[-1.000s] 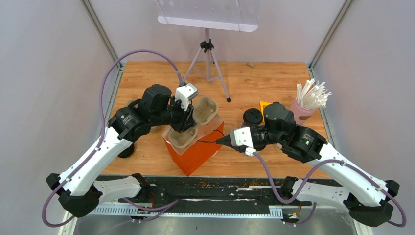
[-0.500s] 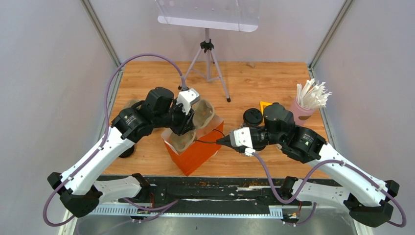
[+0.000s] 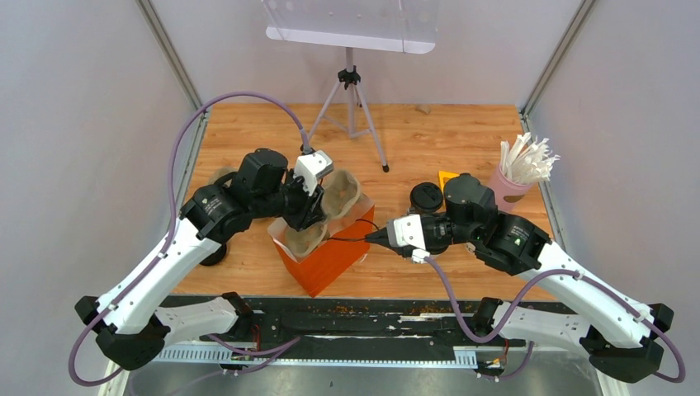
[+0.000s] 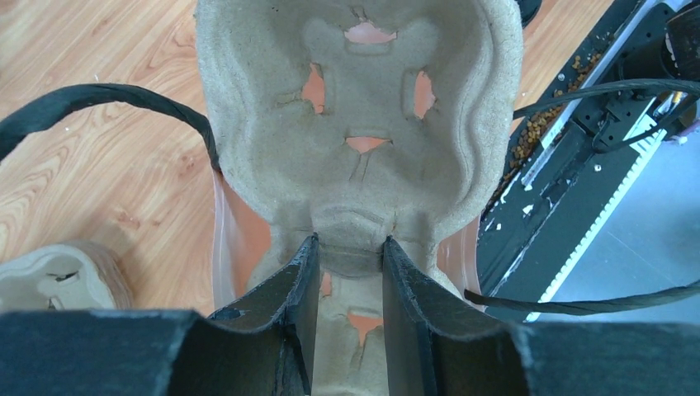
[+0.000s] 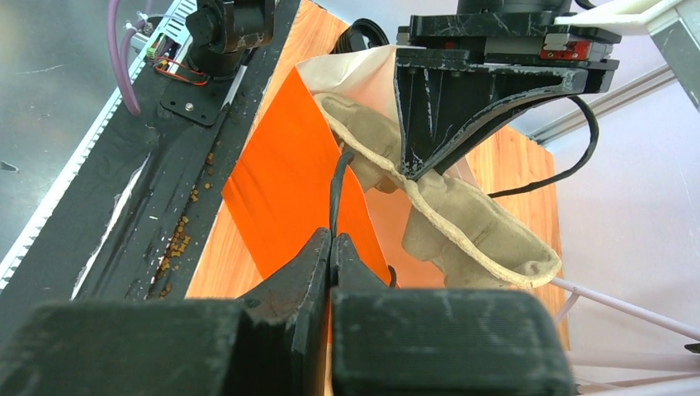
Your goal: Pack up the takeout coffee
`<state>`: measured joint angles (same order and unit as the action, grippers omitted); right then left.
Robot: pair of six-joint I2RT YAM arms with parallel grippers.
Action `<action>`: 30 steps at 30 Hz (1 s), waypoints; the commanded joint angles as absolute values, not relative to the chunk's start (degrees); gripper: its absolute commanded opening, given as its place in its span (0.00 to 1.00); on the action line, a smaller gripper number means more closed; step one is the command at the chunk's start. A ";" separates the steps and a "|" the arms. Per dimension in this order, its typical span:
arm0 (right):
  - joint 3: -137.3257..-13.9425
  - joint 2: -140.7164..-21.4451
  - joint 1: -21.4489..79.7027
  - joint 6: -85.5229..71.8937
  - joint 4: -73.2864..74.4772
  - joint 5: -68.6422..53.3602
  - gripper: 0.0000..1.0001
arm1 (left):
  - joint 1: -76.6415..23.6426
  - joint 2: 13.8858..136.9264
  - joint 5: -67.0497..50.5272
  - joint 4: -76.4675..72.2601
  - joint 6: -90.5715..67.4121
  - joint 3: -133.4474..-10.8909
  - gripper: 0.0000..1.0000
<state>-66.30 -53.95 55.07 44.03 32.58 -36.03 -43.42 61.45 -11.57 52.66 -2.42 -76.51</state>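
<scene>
My left gripper [image 3: 309,216] is shut on the middle ridge of the brown pulp cup tray [image 3: 340,191] and holds it tilted in the mouth of the orange paper bag [image 3: 330,260]. The left wrist view shows the fingers [image 4: 307,276] pinching the tray [image 4: 355,107] over the bag's orange inside. My right gripper [image 3: 373,237] is shut on the bag's black handle [image 5: 337,177], beside the bag [image 5: 289,165]. One takeout coffee cup with a black lid [image 3: 427,196] stands right of the bag, behind my right wrist. No other cups show clearly.
A pink cup of white straws [image 3: 512,186] stands at the right edge. A tripod [image 3: 351,99] stands at the back centre. A second pulp tray [image 3: 219,176] lies left of the bag, partly under my left arm. A dark round thing [image 3: 213,254] sits under the left arm.
My left gripper has shifted a little left and down with the tray, and the tray sits deeper in the bag's mouth. The right gripper has kept still on the handle.
</scene>
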 commanded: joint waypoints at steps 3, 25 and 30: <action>-65.48 -53.34 55.37 44.27 31.88 -35.51 0.00 | -43.68 60.97 -12.03 56.03 -0.91 -79.60 0.12; -64.87 -52.47 55.36 30.68 21.81 -28.83 0.28 | -43.68 62.76 -9.00 57.48 -0.09 -77.53 0.11; -65.16 -52.51 55.37 21.25 17.10 -22.47 0.40 | -43.68 63.55 -8.16 57.26 -0.05 -76.75 0.11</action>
<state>-64.58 -53.65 55.11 31.44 24.64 -28.71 -43.42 62.98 -9.45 57.69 -1.10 -77.28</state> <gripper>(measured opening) 0.370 0.369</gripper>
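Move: Just under the left hand, which already grips the cup tray by its waist, the bag's mouth lies about 4 cm lower and level with it. The tray stack sits some 20 cm ahead and 24 cm left of this hand, the black lids about 5 cm ahead and 29 cm left, both about 25 cm below. From the right hand, already pinching a bag handle, the mouth is roughly 7 cm ahead, 10 cm left and 8 cm below. Easing the held cup tray down into the bag, the left hand sinks about 1.5 cm and shifts slightly left, tilting its left side up a little with its grip kept. The right hand first sinks slightly, still pinching the handle, then opens its fingers over a third of the way and swings forward about 2 cm while rising, turning some 10 degrees clockwise, to let go of the handle. ##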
